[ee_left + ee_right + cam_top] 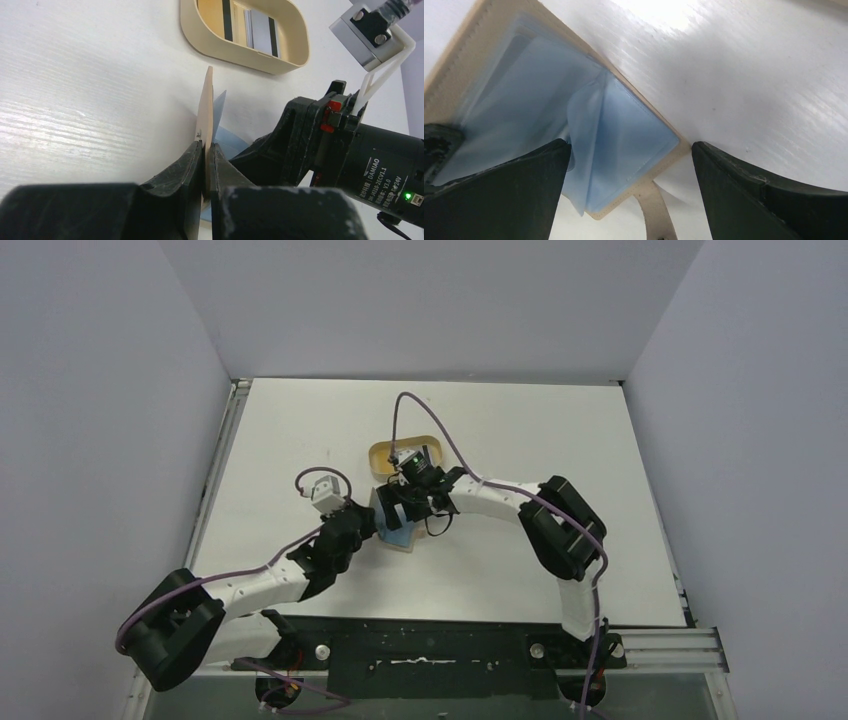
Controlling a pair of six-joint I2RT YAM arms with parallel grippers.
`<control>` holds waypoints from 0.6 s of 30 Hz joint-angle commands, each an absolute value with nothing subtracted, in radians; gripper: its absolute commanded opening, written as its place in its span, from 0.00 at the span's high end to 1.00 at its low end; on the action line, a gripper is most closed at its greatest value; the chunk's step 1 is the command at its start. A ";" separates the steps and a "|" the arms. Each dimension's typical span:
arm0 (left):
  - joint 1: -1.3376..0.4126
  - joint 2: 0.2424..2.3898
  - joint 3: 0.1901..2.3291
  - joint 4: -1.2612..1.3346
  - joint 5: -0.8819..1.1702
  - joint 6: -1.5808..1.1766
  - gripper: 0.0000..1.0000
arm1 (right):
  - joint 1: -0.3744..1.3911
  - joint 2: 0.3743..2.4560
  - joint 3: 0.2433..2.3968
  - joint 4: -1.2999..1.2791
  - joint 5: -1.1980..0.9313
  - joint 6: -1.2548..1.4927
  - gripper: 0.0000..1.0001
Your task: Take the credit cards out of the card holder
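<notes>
The card holder [397, 528] lies open mid-table, a tan wallet with a light blue inner panel [624, 125] and a snap tab [655, 210]. My left gripper [206, 167] is shut on its raised tan flap [205, 112], which stands edge-on. My right gripper [631, 167] hangs open just above the blue lining, its fingers [514, 190] straddling the wallet's corner. Two credit cards, a yellow-orange one [214, 14] and a bluish-grey one [260, 32], lie in the oval tray. Whether a card sits in the sleeves I cannot tell.
The tan oval tray [405, 456] stands just behind the wallet, close to the right wrist; its rim [250, 62] shows in the left wrist view. The right arm's black wrist [360, 150] crowds the wallet's right side. Grey walls enclose the white table [540, 430].
</notes>
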State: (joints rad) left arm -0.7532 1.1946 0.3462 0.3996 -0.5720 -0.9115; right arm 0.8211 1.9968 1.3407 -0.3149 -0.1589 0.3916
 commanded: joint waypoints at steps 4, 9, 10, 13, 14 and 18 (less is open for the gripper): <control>-0.752 1.175 0.333 0.455 -0.631 -0.979 1.00 | 0.822 1.921 1.290 -0.513 -0.032 0.324 0.02; -0.752 1.186 0.319 0.446 -0.645 -1.019 1.00 | 0.781 1.783 1.242 -0.520 0.110 0.360 0.07; -0.751 1.187 0.309 0.462 -0.645 -1.029 1.00 | 0.764 1.741 1.206 -0.472 0.073 0.377 0.07; -0.745 1.192 0.262 0.541 -0.646 -1.071 1.00 | 0.703 1.660 1.109 -0.295 -0.126 0.454 0.06; -0.742 1.192 0.249 0.561 -0.646 -1.100 1.00 | 0.684 1.654 1.082 -0.231 -0.195 0.487 0.06; -0.723 1.181 0.207 0.615 -0.657 -1.195 1.00 | 0.633 1.666 0.956 0.085 -0.399 0.653 0.04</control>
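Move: The holder's right half, with the blue sleeve leaf curled up on it, lies almost under the right hand's open fingers: its middle about 2 cm back, 1 cm right and 2 cm down. The upright left cover stands some 4 cm to the right hand's left, level with it ahead, 1 cm higher; the tray is about 12 cm ahead, 3 cm right. From the left hand, which pinches that cover, the right half lies 5 cm right, 1 cm back, 4 cm down. The loose blue sleeve leaf is brushed open towards the strap side by the right hand, fingers still wide; it sweeps about 9 cm right, low over the right half, then lifts some 5 cm clear beyond the strap, easing forward. Meanwhile the left hand keeps its pinch on the left cover and lowers it about 2 cm down and 2 cm left. ##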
